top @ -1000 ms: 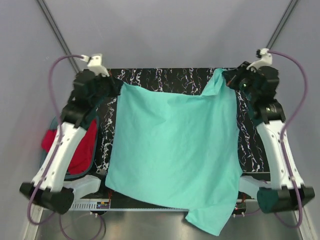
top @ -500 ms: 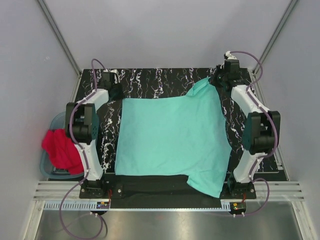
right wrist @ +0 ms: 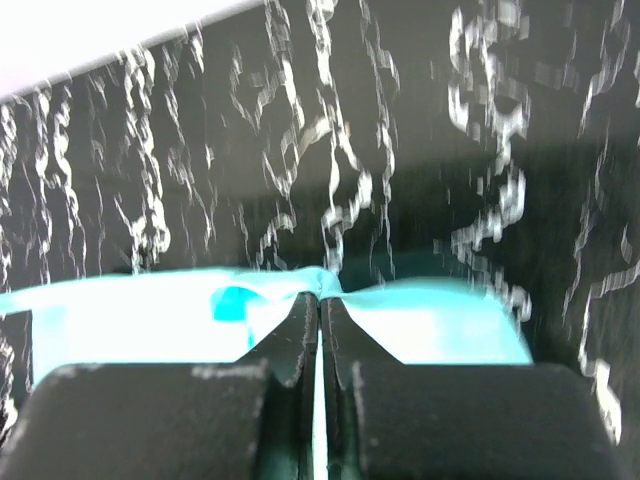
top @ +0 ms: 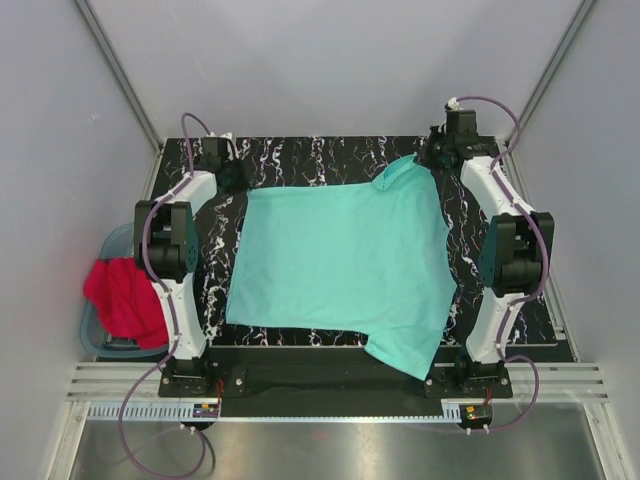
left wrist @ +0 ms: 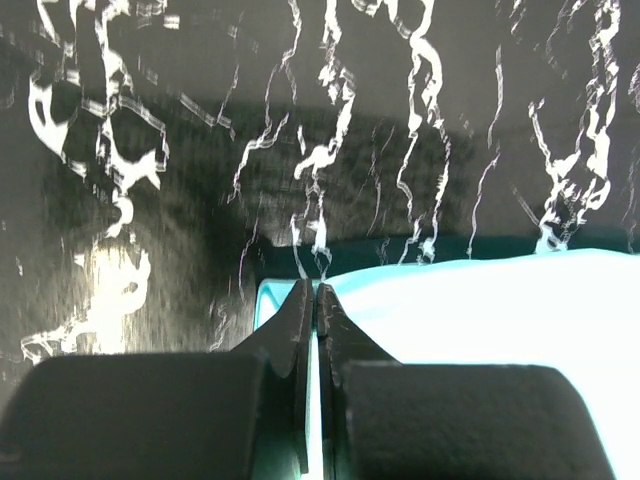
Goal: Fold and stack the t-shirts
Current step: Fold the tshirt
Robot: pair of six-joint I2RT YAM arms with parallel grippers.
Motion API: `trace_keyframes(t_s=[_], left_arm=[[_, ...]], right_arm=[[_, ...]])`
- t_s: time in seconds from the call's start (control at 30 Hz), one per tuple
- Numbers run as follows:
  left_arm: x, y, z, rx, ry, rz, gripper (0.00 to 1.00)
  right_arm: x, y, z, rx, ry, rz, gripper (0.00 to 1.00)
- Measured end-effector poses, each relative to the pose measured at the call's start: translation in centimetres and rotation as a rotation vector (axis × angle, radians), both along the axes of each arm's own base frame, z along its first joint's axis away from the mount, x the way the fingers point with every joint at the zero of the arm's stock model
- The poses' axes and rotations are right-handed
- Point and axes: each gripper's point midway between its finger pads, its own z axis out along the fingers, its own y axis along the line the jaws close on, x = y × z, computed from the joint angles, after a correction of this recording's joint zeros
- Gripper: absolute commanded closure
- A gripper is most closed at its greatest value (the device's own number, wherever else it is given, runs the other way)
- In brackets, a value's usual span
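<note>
The mint-teal t-shirt (top: 340,260) lies spread flat on the black marbled table (top: 320,160), one sleeve pointing toward the near right. At its far left corner, my left gripper (top: 234,180) is shut on the cloth edge; the wrist view shows the left gripper's tips (left wrist: 315,290) pinching the teal cloth (left wrist: 480,300). My right gripper (top: 424,160) is shut on the far right corner beside a raised sleeve. In its wrist view the right gripper's tips (right wrist: 320,298) bunch the teal cloth (right wrist: 120,310). The red t-shirt (top: 122,298) lies crumpled off the table's left side.
A translucent blue-grey tub (top: 98,340) holds the red shirt, left of the left arm. Both arms stretch along the table's sides toward the far edge. Grey walls enclose the table, and a metal rail runs along its near edge.
Both arms came down from a raised hold and reached to the far side. The teal shirt went from hanging in the air to lying flat on the table, then slid slightly farther back.
</note>
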Motion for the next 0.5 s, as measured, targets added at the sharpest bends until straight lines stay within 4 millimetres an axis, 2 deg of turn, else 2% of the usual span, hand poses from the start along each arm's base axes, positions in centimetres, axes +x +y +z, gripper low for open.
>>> trace_keyframes(t_s=[0.13,0.23,0.5], left_arm=[[-1.9,0.1,-0.2,-0.003,0.054,0.013,1.0],[-3.8,0.3,0.2,0.001,0.086,0.024,1.0],[-8.1,1.0,2.1,0.023,0.132,0.041,1.0]], right_arm=[[-3.7,0.1,-1.3,0.031,0.111,-0.017,1.0],[-6.6,0.0,-1.1,0.047,0.168,-0.034,1.0],[-14.2,0.1,2.6,0.111,0.19,-0.052,1.0]])
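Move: Both closed hands already hold the t-shirt's far edge. Its near left corner lies about 37 cm back from the left hand, 3 cm to its left and 6 cm below, with the red shirt some 30 cm back and 26 cm to the left of that hand. For the right hand, the shirt's flap over the near table edge lies about 45 cm back, 5 cm to its left and roughly 16 cm below. With fingers shut on the t-shirt's far edge, both hands draw it back over the spread cloth towards the near edge, the right hand leading with about 14 cm while the left comes back some 8 cm and rises about 2 cm. The right hand dips slightly before climbing, and both wrists tip further down, the right by some 10 degrees and the left a little less. ##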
